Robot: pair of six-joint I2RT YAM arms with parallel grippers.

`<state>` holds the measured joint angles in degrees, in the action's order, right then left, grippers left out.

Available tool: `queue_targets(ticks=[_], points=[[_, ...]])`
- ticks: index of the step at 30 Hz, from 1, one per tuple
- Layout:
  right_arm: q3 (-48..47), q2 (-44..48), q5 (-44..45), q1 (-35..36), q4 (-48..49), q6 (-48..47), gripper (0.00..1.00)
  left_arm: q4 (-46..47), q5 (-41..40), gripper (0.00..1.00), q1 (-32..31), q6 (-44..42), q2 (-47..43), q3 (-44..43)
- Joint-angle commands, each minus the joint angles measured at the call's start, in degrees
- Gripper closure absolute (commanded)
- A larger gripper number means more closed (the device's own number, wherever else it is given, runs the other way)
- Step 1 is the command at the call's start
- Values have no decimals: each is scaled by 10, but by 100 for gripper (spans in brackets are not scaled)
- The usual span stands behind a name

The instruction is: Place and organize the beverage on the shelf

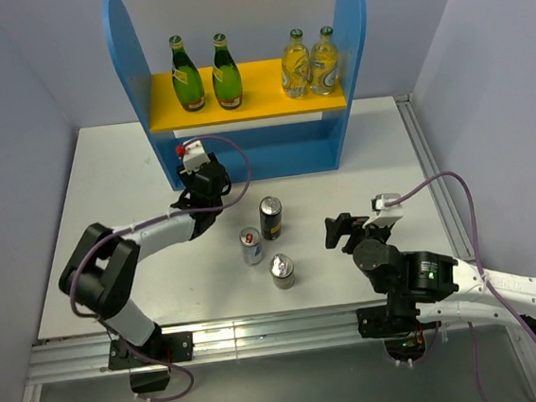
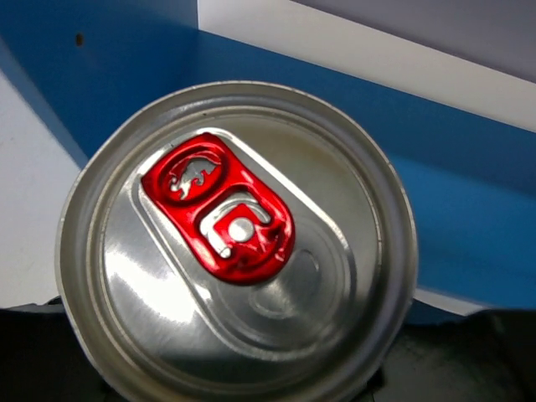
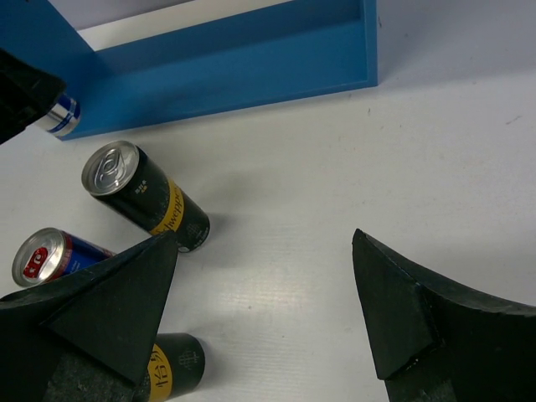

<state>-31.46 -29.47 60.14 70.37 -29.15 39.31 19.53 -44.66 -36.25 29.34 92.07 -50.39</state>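
Observation:
The blue shelf (image 1: 132, 71) stands at the back. Its yellow upper board (image 1: 259, 102) holds two green bottles (image 1: 187, 76) on the left and two pale clear bottles (image 1: 310, 64) on the right. My left gripper (image 1: 204, 183) is shut on a silver-blue can (image 2: 239, 243) with a red tab, at the left end of the blue lower tier (image 2: 469, 201). The held can's lower end shows in the right wrist view (image 3: 63, 115). On the table stand a black-gold can (image 1: 270, 217), a silver-blue can (image 1: 251, 245) and a second black-gold can (image 1: 282, 271). My right gripper (image 1: 344, 232) is open and empty, right of them.
In the right wrist view the lower tier (image 3: 251, 59) runs across the top, with the three cans at the left: black-gold (image 3: 146, 201), silver-blue (image 3: 50, 255), black-gold (image 3: 172, 368). White table (image 3: 335, 167) lies between the open fingers (image 3: 402, 310).

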Motion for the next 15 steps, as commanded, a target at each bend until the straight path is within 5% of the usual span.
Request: queue_targets(ticks=[1,15], points=[[5,7,5,4,16,1,9,75,41,100,33,-38,38,-57],[3,-7,7,4,19,-1,9,106,93,100,103,-63,158,-134]])
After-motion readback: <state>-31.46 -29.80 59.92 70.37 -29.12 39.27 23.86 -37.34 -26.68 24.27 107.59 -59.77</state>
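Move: In front of the lower blue shelf, the left hand already holds a Red Bull can; the free spot at that shelf's left end lies about 11 cm ahead, 5 cm left and 13 cm below. The blue side panel rises some 12 cm ahead and 11 cm left. The dark Schweppes can stands roughly 7 cm back and 14 cm right, the other Red Bull can 14 cm back and 9 cm right, both 9 cm lower. From the right hand, the spot is about 31 cm ahead, 41 cm left, 18 cm below. Carrying the Red Bull can in an unchanged grip, the left hand pushes forward about 7 cm into the lower compartment, sinking some 5 cm towards the blue board and edging 3 cm left towards the side panel. It slows over the last part, the descent nearly stopping, with the wrist almost steady. ##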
